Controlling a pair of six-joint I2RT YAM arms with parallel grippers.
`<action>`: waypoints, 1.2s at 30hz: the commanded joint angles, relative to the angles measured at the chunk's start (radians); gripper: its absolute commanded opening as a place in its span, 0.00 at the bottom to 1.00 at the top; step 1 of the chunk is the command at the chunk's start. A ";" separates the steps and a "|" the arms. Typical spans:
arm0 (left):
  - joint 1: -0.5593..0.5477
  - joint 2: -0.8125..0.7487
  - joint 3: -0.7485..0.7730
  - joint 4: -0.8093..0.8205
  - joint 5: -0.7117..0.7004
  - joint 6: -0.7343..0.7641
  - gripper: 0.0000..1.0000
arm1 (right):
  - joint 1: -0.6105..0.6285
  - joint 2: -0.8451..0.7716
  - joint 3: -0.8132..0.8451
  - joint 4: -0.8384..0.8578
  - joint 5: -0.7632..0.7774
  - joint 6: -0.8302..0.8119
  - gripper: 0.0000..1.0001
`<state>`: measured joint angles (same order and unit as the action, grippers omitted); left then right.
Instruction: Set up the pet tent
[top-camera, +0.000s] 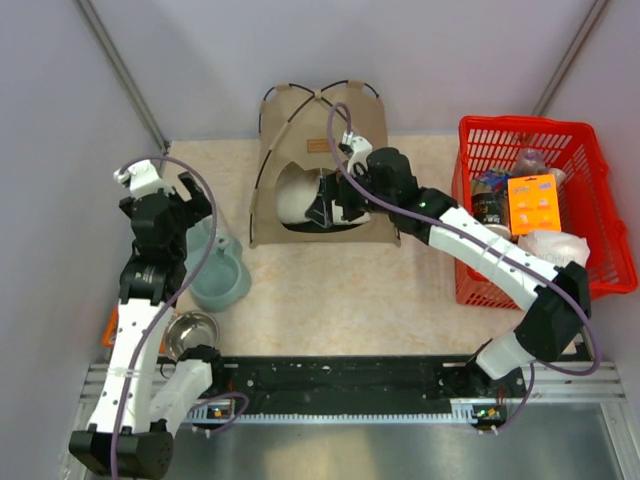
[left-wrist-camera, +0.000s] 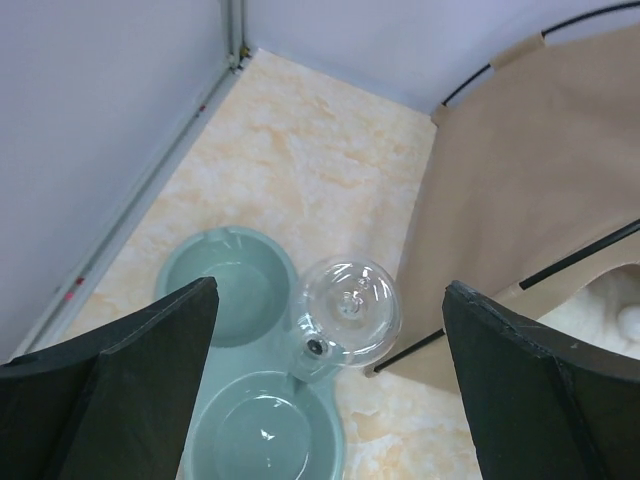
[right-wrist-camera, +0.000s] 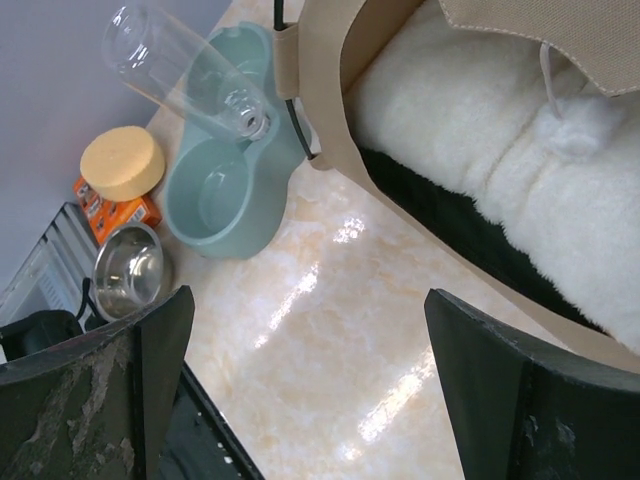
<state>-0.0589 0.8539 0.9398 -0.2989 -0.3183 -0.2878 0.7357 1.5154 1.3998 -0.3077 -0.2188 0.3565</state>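
Observation:
The pet tent (top-camera: 320, 140) stands upright at the back middle of the table, tan fabric over thin black poles, its rounded doorway facing the arms. My right gripper (top-camera: 337, 203) hovers open just in front of that doorway with nothing between its fingers. In the right wrist view the right gripper (right-wrist-camera: 305, 300) spans bare tabletop, with the tent's doorway rim (right-wrist-camera: 330, 120), a cream pillow (right-wrist-camera: 470, 140) and a small white ball (right-wrist-camera: 580, 130) above it. My left gripper (top-camera: 160, 182) is open and empty, left of the tent. In the left wrist view the left gripper (left-wrist-camera: 330, 300) stands beside the tent's side panel (left-wrist-camera: 530, 170).
A teal double-bowl feeder (top-camera: 222, 278) with a clear bottle (left-wrist-camera: 345, 310) sits under the left gripper, close to the tent's left corner. A steel bowl (top-camera: 192, 333), a yellow sponge (right-wrist-camera: 122, 163) and an orange box (right-wrist-camera: 115, 212) lie near left. A red basket (top-camera: 545, 150) with goods stands right.

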 joint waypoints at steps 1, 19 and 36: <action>-0.001 -0.067 0.141 -0.245 -0.082 -0.025 0.99 | 0.030 -0.008 -0.031 0.080 -0.051 0.093 0.96; -0.001 -0.237 0.539 -0.876 -0.125 -0.145 0.99 | 0.513 0.595 0.088 0.582 0.064 0.532 0.75; -0.012 -0.314 0.530 -0.983 -0.129 -0.148 0.99 | 0.574 0.927 0.433 0.451 0.088 0.621 0.61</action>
<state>-0.0666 0.5571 1.4601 -1.2667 -0.4187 -0.4362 1.2987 2.4123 1.7580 0.2176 -0.1635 0.9520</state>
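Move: The steel bowl that the right hand goes for lies about 35 cm to its left, 20 cm back towards the base and some 23 cm lower. The teal feeder is level with that hand, about 31 cm to its left; the orange box sits some 14 cm left of the bowl and 6 cm farther out. The tent's middle stands roughly 20 cm ahead of the right hand. From the left hand the bowl is about 21 cm back, 5 cm left and 26 cm below. The right hand leaves the front of the tent and sweeps some 30 cm left, drawing back and dropping about 20 cm each towards the steel bowl, while the wrist tips down about 30 degrees and turns somewhat counter-clockwise; the last 6 cm run almost level to the left, the fingers narrowing from wide open to about two thirds until they straddle the bowl's right-hand rim, with no grip visible yet. Meanwhile the empty left hand, still wide open, backs off about 20 cm towards its base, rising at first and then easing slightly down, away from the feeder and clear of the right hand. ##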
